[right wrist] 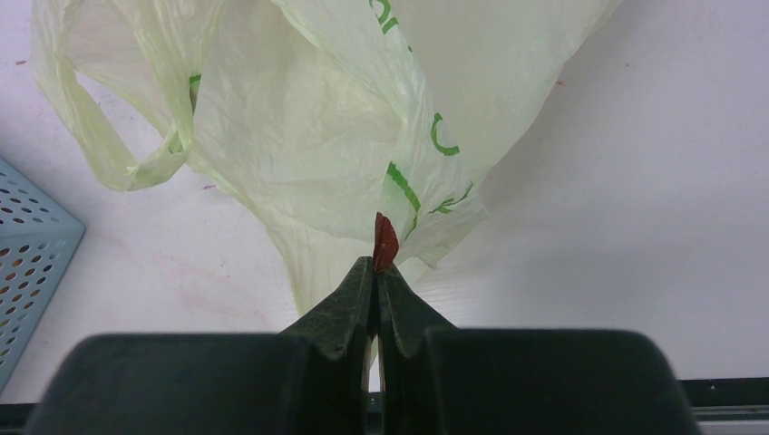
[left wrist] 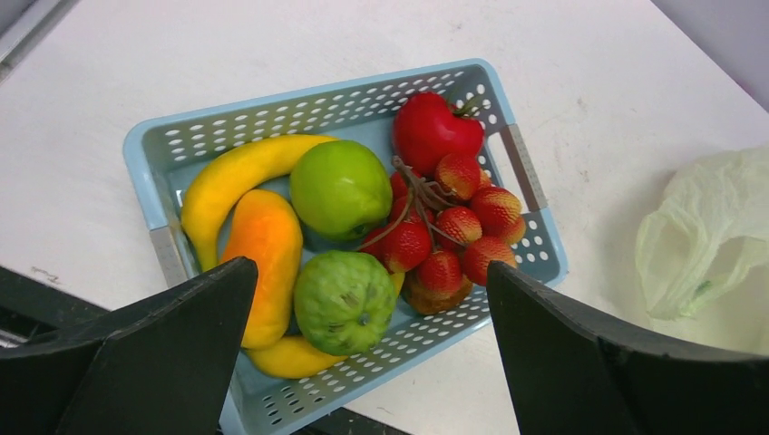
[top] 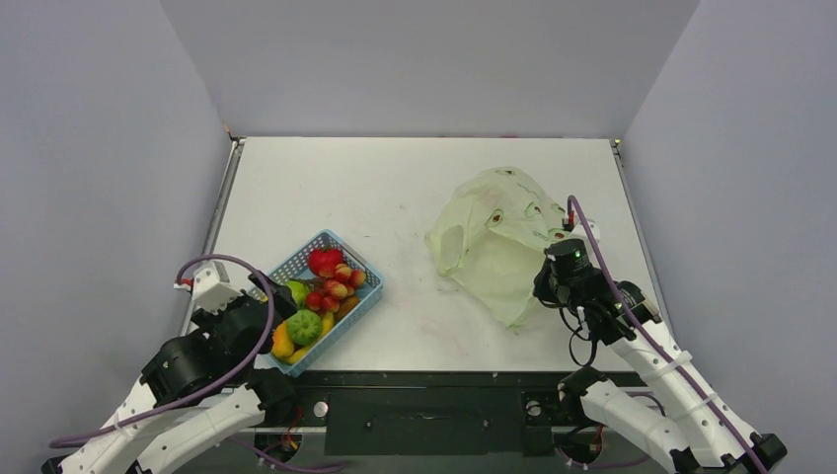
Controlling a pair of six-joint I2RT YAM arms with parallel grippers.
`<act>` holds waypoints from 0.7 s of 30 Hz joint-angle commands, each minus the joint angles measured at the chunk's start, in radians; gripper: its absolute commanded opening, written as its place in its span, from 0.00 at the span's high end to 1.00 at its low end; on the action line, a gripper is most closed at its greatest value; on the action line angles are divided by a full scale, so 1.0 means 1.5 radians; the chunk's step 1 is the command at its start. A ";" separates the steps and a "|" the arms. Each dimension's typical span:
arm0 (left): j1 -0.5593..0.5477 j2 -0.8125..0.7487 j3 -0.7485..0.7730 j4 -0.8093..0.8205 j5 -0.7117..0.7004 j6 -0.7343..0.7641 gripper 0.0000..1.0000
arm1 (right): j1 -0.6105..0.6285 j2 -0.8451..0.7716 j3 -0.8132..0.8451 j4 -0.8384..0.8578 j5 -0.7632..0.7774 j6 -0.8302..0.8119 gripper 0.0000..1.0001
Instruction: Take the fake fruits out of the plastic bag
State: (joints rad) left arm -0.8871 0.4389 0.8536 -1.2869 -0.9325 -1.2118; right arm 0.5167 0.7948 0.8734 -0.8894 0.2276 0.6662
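Note:
The fake fruits lie in a blue lattice basket (left wrist: pixel 530 186): a light green round one (left wrist: pixel 340 188), a darker green bumpy one (left wrist: pixel 345 301), a red apple (left wrist: pixel 431 130) and a red berry cluster (left wrist: pixel 453 231). My left gripper (left wrist: pixel 369 272) hangs open just above the basket's near end, its fingers apart on either side of the darker green fruit and touching nothing. The pale yellow-green plastic bag (right wrist: pixel 299 136) is held up over the table's right half (top: pixel 494 237). My right gripper (right wrist: pixel 376 267) is shut on the bag's near corner, with a small red sliver at its tips.
Yellow bananas (left wrist: pixel 231 172) and an orange mango-like fruit (left wrist: pixel 266 249) share the basket (top: pixel 296 265). The basket sits at the table's front left, close to the dark front edge (top: pixel 424 380). Grey walls enclose the table on three sides.

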 commanded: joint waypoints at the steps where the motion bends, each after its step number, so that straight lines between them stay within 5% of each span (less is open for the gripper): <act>1: 0.002 -0.028 0.004 0.137 0.058 0.133 0.03 | -0.002 -0.001 -0.003 0.024 0.004 0.000 1.00; 10: 0.002 -0.051 -0.056 0.402 0.281 0.275 0.03 | -0.002 0.000 -0.003 0.029 -0.001 0.003 1.00; 21: 0.003 0.145 -0.072 0.612 0.515 0.295 0.03 | 0.001 0.016 -0.002 0.068 -0.056 0.018 1.00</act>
State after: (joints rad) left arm -0.8871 0.5545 0.7555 -0.5785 -0.3485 -0.7986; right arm 0.5167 0.8055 0.8730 -0.8555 0.1841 0.6712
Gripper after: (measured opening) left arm 0.971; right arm 0.004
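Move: The empty plastic bag lies well off to the left hand's right, its middle about 42 cm right, 25 cm ahead and 20 cm below. Nearer, the fruit basket's middle is some 12 cm ahead of that hand, level sideways and 18 cm down; in it the strawberries sit about 14 cm ahead and 7 cm right. From the right hand, which already holds the bag's edge, its middle is roughly 22 cm ahead, 4 cm left and 16 cm below. Still pinching the bag's edge, the right fingers ease only about 1 cm left near the end. Touching nothing, the left hand sweeps right from the basket towards the bag, about 16 cm and gathering speed, rising some 3 cm; it swings nearly 40 degrees clockwise and rolls its left side down a little, fingers staying wide open. ##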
